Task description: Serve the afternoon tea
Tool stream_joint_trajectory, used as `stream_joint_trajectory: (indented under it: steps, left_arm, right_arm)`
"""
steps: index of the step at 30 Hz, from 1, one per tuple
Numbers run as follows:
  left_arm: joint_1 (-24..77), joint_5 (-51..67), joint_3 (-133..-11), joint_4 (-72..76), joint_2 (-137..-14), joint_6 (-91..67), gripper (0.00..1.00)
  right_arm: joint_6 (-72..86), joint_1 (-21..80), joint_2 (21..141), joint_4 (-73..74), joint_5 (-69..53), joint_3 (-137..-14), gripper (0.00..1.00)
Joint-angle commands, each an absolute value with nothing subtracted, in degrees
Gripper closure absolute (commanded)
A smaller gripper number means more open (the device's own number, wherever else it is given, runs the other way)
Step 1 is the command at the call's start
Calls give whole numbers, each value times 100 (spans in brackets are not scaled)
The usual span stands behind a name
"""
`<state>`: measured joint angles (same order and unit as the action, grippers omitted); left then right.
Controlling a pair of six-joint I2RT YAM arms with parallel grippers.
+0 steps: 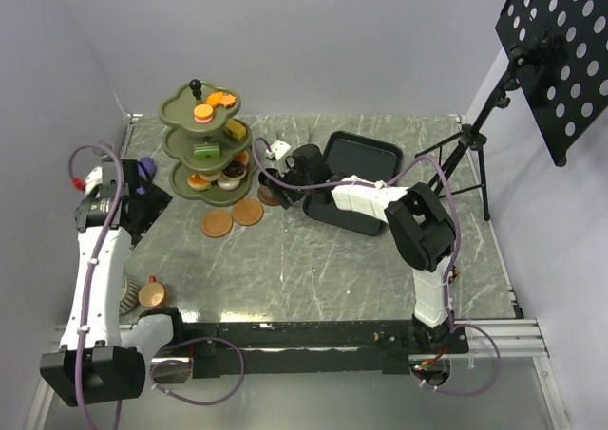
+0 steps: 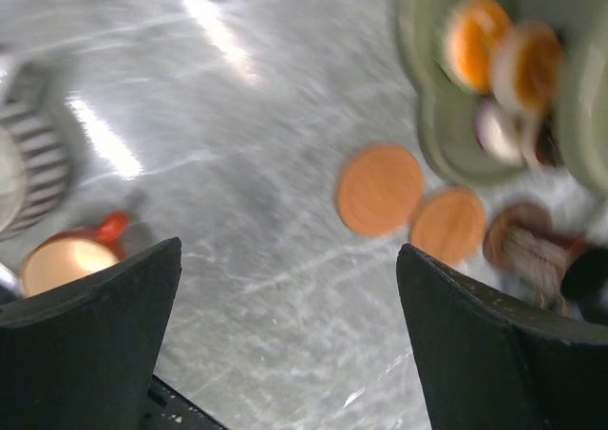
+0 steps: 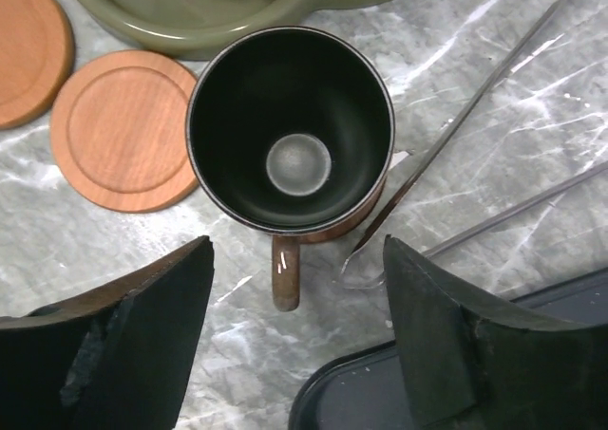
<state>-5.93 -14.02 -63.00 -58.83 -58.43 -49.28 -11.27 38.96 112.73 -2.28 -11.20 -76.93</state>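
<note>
The olive-green three-tier stand (image 1: 199,140) holds orange, pink, green and brown pastries. Two bare brown saucers (image 1: 217,223) (image 1: 248,212) lie in front of it. A dark cup (image 3: 290,131) with a brown handle stands beside the stand's bottom tier (image 3: 237,8). My right gripper (image 3: 296,335) is open just above it, its fingers on either side of the handle; it also shows in the top view (image 1: 274,178). The copper cup (image 1: 152,294) and the striped grey cup (image 1: 128,295) sit at the near left edge. My left gripper (image 2: 290,345) is open and empty over bare table (image 1: 150,207).
Metal tongs (image 3: 456,136) lie right of the dark cup. A black rectangular tray (image 1: 359,178) sits behind the right arm, its corner under the right gripper (image 3: 399,401). A tripod with a perforated black board (image 1: 556,50) stands at the far right.
</note>
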Motion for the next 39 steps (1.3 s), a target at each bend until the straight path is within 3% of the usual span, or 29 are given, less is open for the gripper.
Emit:
stream_joint_trajectory:
  steps: [1,6,9,17,30,35,39]
  left_arm:
    - [-1045,-2030,-6302,-6372,-5494,-5703,0]
    - [-1914,-2215,-5925,-6688,-5274,-5783,0]
    - [-2539,-2223,-5564,-6697,-5116,-5949,5]
    - [-2725,-3172,-5081,-6390,-5317,-6372,12]
    - [-2777,-3190,-4395,-4897,-6178,-6223,20]
    - [-2900,-3041,-4333,-4369,-6792,-5819,34]
    - [-3111,-3137,-4412,-4333,-7110,-5634,64]
  right_arm:
    - [-1108,3894,10899,-255,-941,-7954,19]
    - [-1090,3902,10600,-237,-756,-7893,19]
    - [-1107,3902,10416,-220,-624,-7831,19]
    - [-1195,3876,10064,-44,-527,-7814,18]
    - [-1222,3823,9563,-44,-615,-7559,18]
    - [-1239,3815,9492,-44,-633,-7480,18]
    - [-1309,3814,9457,-35,-589,-7436,18]
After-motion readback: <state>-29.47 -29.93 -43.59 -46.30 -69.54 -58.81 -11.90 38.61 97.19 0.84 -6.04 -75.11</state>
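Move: Behind and to the left of the left hand, some 12 cm back, 11 cm left and 15 cm down, stands the ribbed mug; the terracotta cup is about 13 cm back, 2 cm left and 16 cm down. From the right hand, the dark mug lies roughly 4 cm ahead, 4 cm left and 2 cm down, the nearest coaster 1 cm back, 10 cm left, and the tray 1 cm back, 16 cm right, both 7 cm down. Swinging back and left and then sinking to the ribbed mug's handle, the left hand ends some 12 cm left and 12 cm lower, turns about 40 degrees counter-clockwise, eases forward about 3 cm late on and narrows its wide-open fingers to about half. The right hand, already open, rises about 11 cm away from the dark mug. ##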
